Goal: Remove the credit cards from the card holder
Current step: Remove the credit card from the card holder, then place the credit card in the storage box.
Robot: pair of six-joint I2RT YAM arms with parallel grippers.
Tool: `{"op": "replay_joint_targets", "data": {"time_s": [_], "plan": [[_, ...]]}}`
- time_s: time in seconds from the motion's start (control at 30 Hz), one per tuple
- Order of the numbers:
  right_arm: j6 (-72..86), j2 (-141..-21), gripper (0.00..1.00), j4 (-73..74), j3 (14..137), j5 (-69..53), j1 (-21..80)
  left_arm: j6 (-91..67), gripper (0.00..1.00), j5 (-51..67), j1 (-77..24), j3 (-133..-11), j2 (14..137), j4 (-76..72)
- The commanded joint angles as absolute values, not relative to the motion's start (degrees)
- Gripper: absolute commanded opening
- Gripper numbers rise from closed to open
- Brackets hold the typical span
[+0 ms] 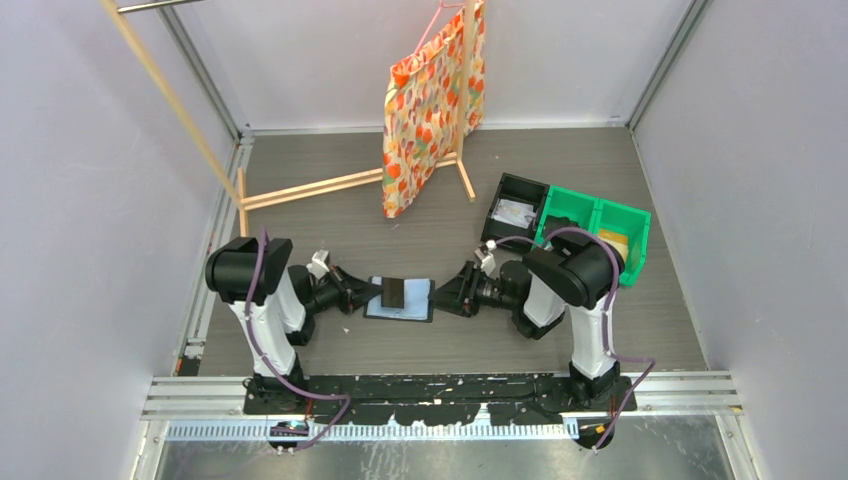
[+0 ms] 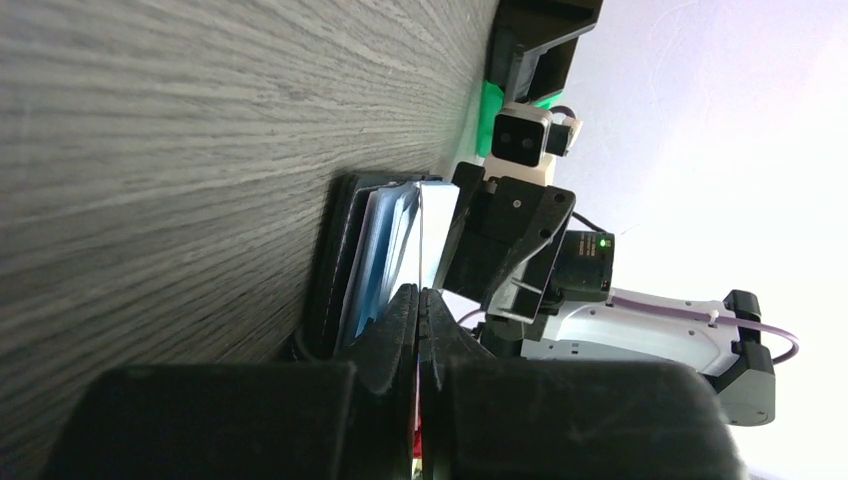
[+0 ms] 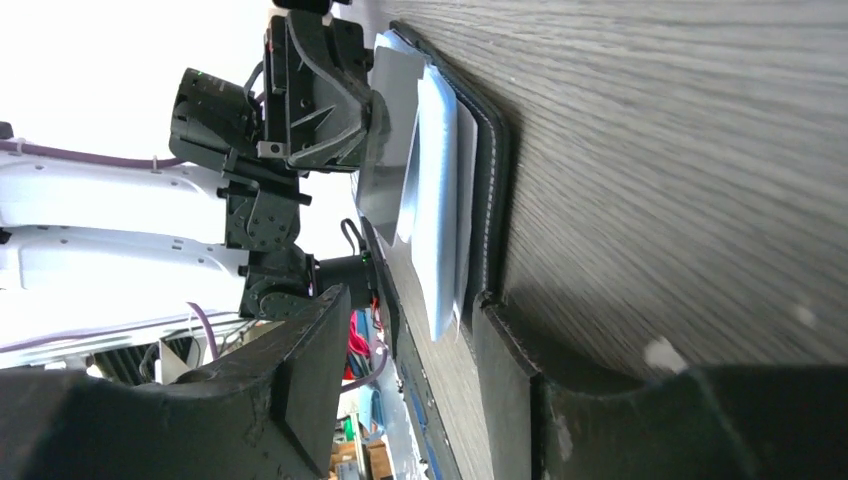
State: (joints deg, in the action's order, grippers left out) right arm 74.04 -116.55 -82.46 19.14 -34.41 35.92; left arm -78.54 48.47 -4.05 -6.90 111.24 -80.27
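Observation:
The card holder [image 1: 412, 300] lies open on the table between my two grippers, blue-grey inside, with a dark card across the middle. My left gripper [image 2: 420, 293] is shut on the edge of that thin credit card [image 3: 385, 130], which tilts up off the holder's pockets [image 3: 437, 200]. My right gripper [image 3: 415, 320] stands open at the holder's opposite end. One of its fingers [image 3: 520, 390] lies low on the table against the holder's black rim [image 3: 495, 190], and nothing sits between the jaws.
A black bin [image 1: 515, 205] and green bins [image 1: 600, 228] stand at the back right. A patterned orange bag [image 1: 430, 100] hangs on a wooden rack [image 1: 300, 188] at the back. White walls close in both sides.

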Motion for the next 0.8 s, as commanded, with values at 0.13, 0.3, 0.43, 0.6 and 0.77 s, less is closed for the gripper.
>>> {"op": "replay_joint_targets", "data": {"time_s": [0.13, 0.3, 0.43, 0.6, 0.77], "plan": [[67.94, -107.79, 0.52, -69.91, 15.99, -33.65, 34.35, -75.52, 0.01, 49.91, -3.71, -5.36, 107.34, -75.13], [60.45, -94.22, 0.53, -47.47, 17.6, -29.68, 34.23, -75.17, 0.01, 50.36, -3.97, -5.43, 102.26, -71.35], [54.43, -82.83, 0.55, -30.0, 22.45, -24.97, 34.3, -74.57, 0.01, 49.97, -4.84, -5.84, 98.34, -67.84], [52.1, -78.58, 0.56, -22.2, 29.08, -24.28, 34.35, -75.32, 0.01, 49.64, -5.84, -5.97, 93.93, -65.92], [62.25, -87.6, 0.58, -34.4, 31.73, -32.84, 34.95, -75.47, 0.01, 49.58, -6.56, -6.31, 88.71, -62.7]]}}
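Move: The left hand still pinches the dark credit card, its middle about 3 cm to the right and 1 cm back; the card holder's middle lies about 4 cm right, 2 cm back and 3 cm below. The right hand, already open, has the card some 8 cm to its left, level with it, and the holder 7 cm left and 1 cm back. The black box is some 15 cm ahead and 14 cm right of the right hand. Open right hand eases right, then rises about 8 cm and forward; left keeps its pinch, lifting the card 3 cm. ##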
